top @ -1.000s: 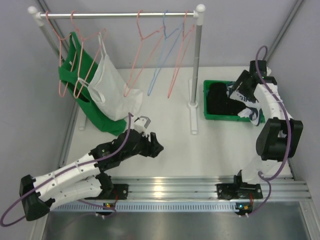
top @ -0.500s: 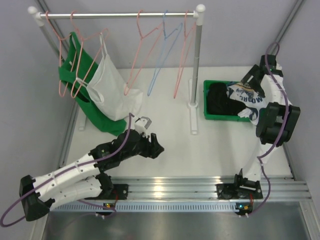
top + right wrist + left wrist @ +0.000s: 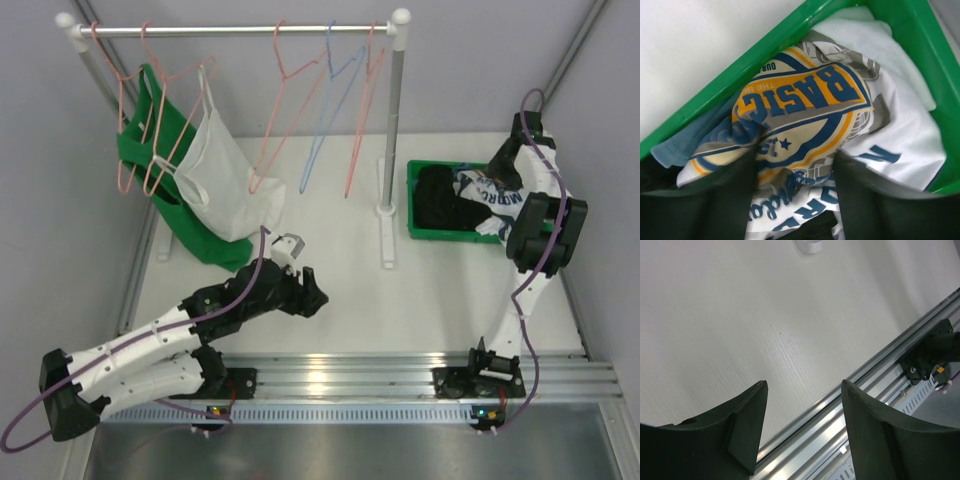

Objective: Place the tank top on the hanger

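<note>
The tank top [image 3: 492,196] lies crumpled in the green bin [image 3: 445,235] at the right, its blue-and-yellow print facing up. My right gripper [image 3: 499,172] is down in the bin, open. In the right wrist view its fingers [image 3: 795,161] straddle a raised fold of the tank top [image 3: 805,100] and press into the cloth on both sides. An empty pink hanger [image 3: 285,110] hangs mid-rail and another pink hanger [image 3: 365,110] near the right post. My left gripper [image 3: 315,290] is open and empty over the bare table [image 3: 802,387].
The rail [image 3: 240,30] also carries a light blue hanger [image 3: 325,110], a plain white top [image 3: 225,180] and a green top [image 3: 150,160] at the left. The rack's right post [image 3: 395,120] stands next to the bin. A dark garment [image 3: 435,195] fills the bin's left half.
My right arm has moved across and down into the bin, partly covering the printed tank top, and the gripper now sits on it. The left arm has not moved.
</note>
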`<state>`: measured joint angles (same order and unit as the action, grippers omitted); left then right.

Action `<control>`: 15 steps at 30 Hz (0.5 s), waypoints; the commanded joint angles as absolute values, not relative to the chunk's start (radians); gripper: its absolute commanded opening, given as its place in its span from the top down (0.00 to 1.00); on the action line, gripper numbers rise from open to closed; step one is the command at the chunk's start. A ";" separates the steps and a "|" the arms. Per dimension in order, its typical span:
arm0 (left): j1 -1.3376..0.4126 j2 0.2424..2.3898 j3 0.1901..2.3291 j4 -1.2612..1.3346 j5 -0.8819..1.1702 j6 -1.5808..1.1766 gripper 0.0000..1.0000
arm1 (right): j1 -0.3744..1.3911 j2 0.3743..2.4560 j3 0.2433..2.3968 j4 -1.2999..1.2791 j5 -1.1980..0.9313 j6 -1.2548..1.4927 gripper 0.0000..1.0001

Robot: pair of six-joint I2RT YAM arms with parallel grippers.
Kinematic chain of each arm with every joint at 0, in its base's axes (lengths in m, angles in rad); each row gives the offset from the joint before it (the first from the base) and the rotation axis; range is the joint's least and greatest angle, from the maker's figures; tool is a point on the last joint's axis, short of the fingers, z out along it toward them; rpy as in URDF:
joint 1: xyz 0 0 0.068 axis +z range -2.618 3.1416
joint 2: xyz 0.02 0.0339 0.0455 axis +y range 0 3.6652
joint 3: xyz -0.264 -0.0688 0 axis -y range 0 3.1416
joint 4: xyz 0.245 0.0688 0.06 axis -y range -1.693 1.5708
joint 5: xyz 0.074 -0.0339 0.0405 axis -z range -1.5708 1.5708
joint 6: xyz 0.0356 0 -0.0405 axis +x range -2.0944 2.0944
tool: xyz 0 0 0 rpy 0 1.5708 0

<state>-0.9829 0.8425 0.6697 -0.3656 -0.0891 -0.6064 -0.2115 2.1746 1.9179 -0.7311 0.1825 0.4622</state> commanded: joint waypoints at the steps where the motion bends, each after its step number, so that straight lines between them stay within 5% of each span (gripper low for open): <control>1: -0.986 0.851 0.689 -0.316 -0.074 -0.592 0.34 | -0.202 2.135 1.902 -0.723 0.203 0.446 0.56; 4: -0.986 0.850 0.686 -0.308 -0.072 -0.591 0.34 | -0.202 2.086 1.873 -0.716 0.202 0.454 0.83; 7: -0.986 0.847 0.689 -0.311 -0.072 -0.588 0.34 | -0.202 2.030 1.876 -0.718 0.198 0.454 0.97; 15: -0.986 0.844 0.696 -0.307 -0.072 -0.586 0.34 | -0.202 1.841 1.905 -0.719 0.183 0.479 1.00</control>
<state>-0.9829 0.8509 0.6697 -0.3645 -0.0822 -0.6014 -0.2111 1.9930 1.8717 -0.7467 0.1848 0.4633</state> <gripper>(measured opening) 0.658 0.037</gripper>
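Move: The white printed tank top lies crumpled in the green bin right under the right hand's open fingers, its middle about 3 cm back, 1 cm left and some 2 cm below. The black garment sits roughly 17 cm to this hand's left and 4 cm back, and the foot of the hanger stand is about 30 cm left and 7 cm back, both slightly lower. From the idle left hand, the tank top is about 28 cm ahead, 49 cm right and 9 cm below. Staying low at first, sinking barely and easing back about a centimetre, the right hand shuts its half-open fingers and pinches a fold of the tank top's printed part. Then it rises, quickening, about 8 cm up out of the bin with the fold kept between the pads, the fingers tipping outward a few degrees. ##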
